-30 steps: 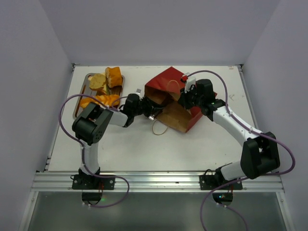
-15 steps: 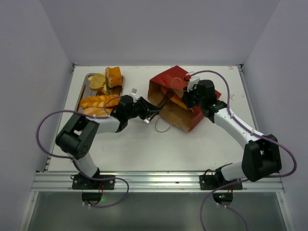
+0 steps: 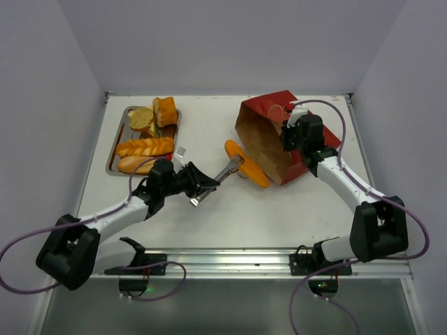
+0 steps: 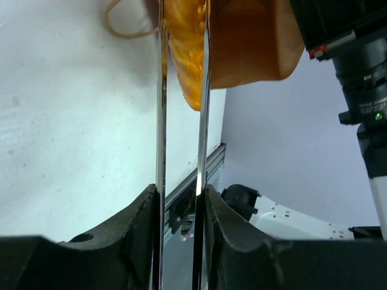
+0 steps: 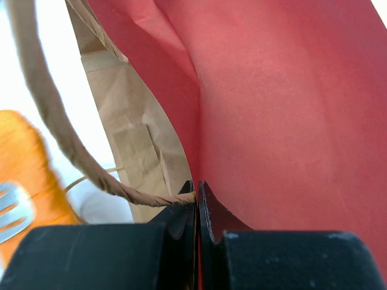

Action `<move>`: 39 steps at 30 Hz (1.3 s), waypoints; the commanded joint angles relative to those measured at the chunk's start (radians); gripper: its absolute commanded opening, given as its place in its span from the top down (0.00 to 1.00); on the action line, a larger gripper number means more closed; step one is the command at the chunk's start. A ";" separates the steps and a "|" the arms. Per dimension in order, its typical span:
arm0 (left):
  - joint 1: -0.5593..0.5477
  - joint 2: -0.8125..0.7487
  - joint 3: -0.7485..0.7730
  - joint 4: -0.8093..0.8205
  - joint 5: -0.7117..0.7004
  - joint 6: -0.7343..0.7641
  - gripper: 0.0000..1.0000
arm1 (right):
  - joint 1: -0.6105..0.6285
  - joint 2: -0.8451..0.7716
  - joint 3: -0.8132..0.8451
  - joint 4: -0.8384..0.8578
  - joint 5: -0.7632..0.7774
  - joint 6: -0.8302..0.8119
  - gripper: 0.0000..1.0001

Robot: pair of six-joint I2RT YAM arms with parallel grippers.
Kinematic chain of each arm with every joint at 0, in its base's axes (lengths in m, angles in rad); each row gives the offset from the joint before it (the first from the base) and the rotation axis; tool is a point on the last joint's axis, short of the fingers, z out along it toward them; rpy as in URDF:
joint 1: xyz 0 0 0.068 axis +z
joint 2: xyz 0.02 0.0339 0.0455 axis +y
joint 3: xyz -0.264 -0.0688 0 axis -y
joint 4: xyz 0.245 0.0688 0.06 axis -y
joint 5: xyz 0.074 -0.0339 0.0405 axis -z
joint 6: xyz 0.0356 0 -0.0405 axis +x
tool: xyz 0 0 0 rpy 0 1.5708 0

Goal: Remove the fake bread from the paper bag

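The red paper bag [image 3: 271, 132] lies at the back right with its brown mouth facing left. My right gripper [image 3: 289, 137] is shut on its upper rim, the jaws pinching red paper [image 5: 272, 109] beside a string handle [image 5: 60, 145]. An orange fake bread [image 3: 246, 165] hangs just outside the mouth, clamped in metal tongs [image 3: 225, 172]. My left gripper [image 3: 188, 183] is shut on those tongs. In the left wrist view the two blades [image 4: 161, 121] run between my fingers up to the bread [image 4: 184, 54], with the bag [image 4: 254, 42] behind it.
A shallow steel tray [image 3: 110, 164] at the back left holds several other bread pieces. The tongs' forked tip [image 5: 12, 205] and the orange bread [image 5: 24, 163] show at the left edge of the right wrist view. White walls enclose the table on three sides.
My left arm has drawn back toward the near left, pulling the bread out of the bag with the tongs. The right gripper has shifted the bag right and back.
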 commanded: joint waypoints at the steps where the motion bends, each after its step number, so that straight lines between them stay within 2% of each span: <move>1: 0.010 -0.156 0.004 -0.113 -0.018 0.063 1.00 | -0.029 -0.041 -0.001 0.065 -0.002 0.040 1.00; 3: 0.028 -0.269 0.027 -0.233 -0.061 0.075 1.00 | -0.039 -0.045 -0.001 0.063 -0.017 0.044 1.00; 9: 0.261 -0.502 0.087 -0.532 -0.170 0.069 1.00 | -0.043 -0.063 -0.003 0.063 -0.046 0.055 1.00; 10: 0.325 -0.516 0.097 -0.552 -0.178 0.060 1.00 | -0.045 -0.068 -0.003 0.065 -0.052 0.058 1.00; 14: 0.456 -0.541 0.097 -0.589 -0.181 0.009 1.00 | -0.051 -0.084 -0.007 0.065 -0.064 0.066 1.00; 19: 0.611 -0.495 0.094 -0.536 -0.163 -0.028 1.00 | -0.069 -0.104 -0.012 0.060 -0.086 0.083 1.00; 25: 0.656 -0.452 0.148 -0.542 -0.199 -0.048 1.00 | -0.080 -0.115 -0.017 0.060 -0.100 0.090 1.00; 30: 0.671 -0.463 0.124 -0.562 -0.259 -0.087 1.00 | -0.080 -0.109 -0.017 0.062 -0.104 0.095 1.00; 39: 0.699 -0.408 0.067 -0.416 -0.265 -0.203 1.00 | -0.085 -0.112 -0.018 0.060 -0.112 0.097 1.00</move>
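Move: The tray it is bound for has its middle some 21 cm ahead of the left hand, about 25 cm to its left and 12 cm below. On its near half a braided bread lies roughly 18 cm ahead and 25 cm left of the hand, and the near loaf about 12 cm ahead and 28 cm left. From the right hand, which grips the paper bag's rim, the tray is about 50 cm left and 4 cm ahead, 16 cm below. The long orange bread, still clasped in the tongs that the left hand keeps gripping, is swung clear of the bag and over the tray: the hand sweeps about 24 cm left and 7 cm forward, rising first and then sinking a few centimetres, while turning some 55 degrees counter-clockwise. The right hand keeps the bag's rim pinched and lifts it about 3 cm, easing slightly right. ##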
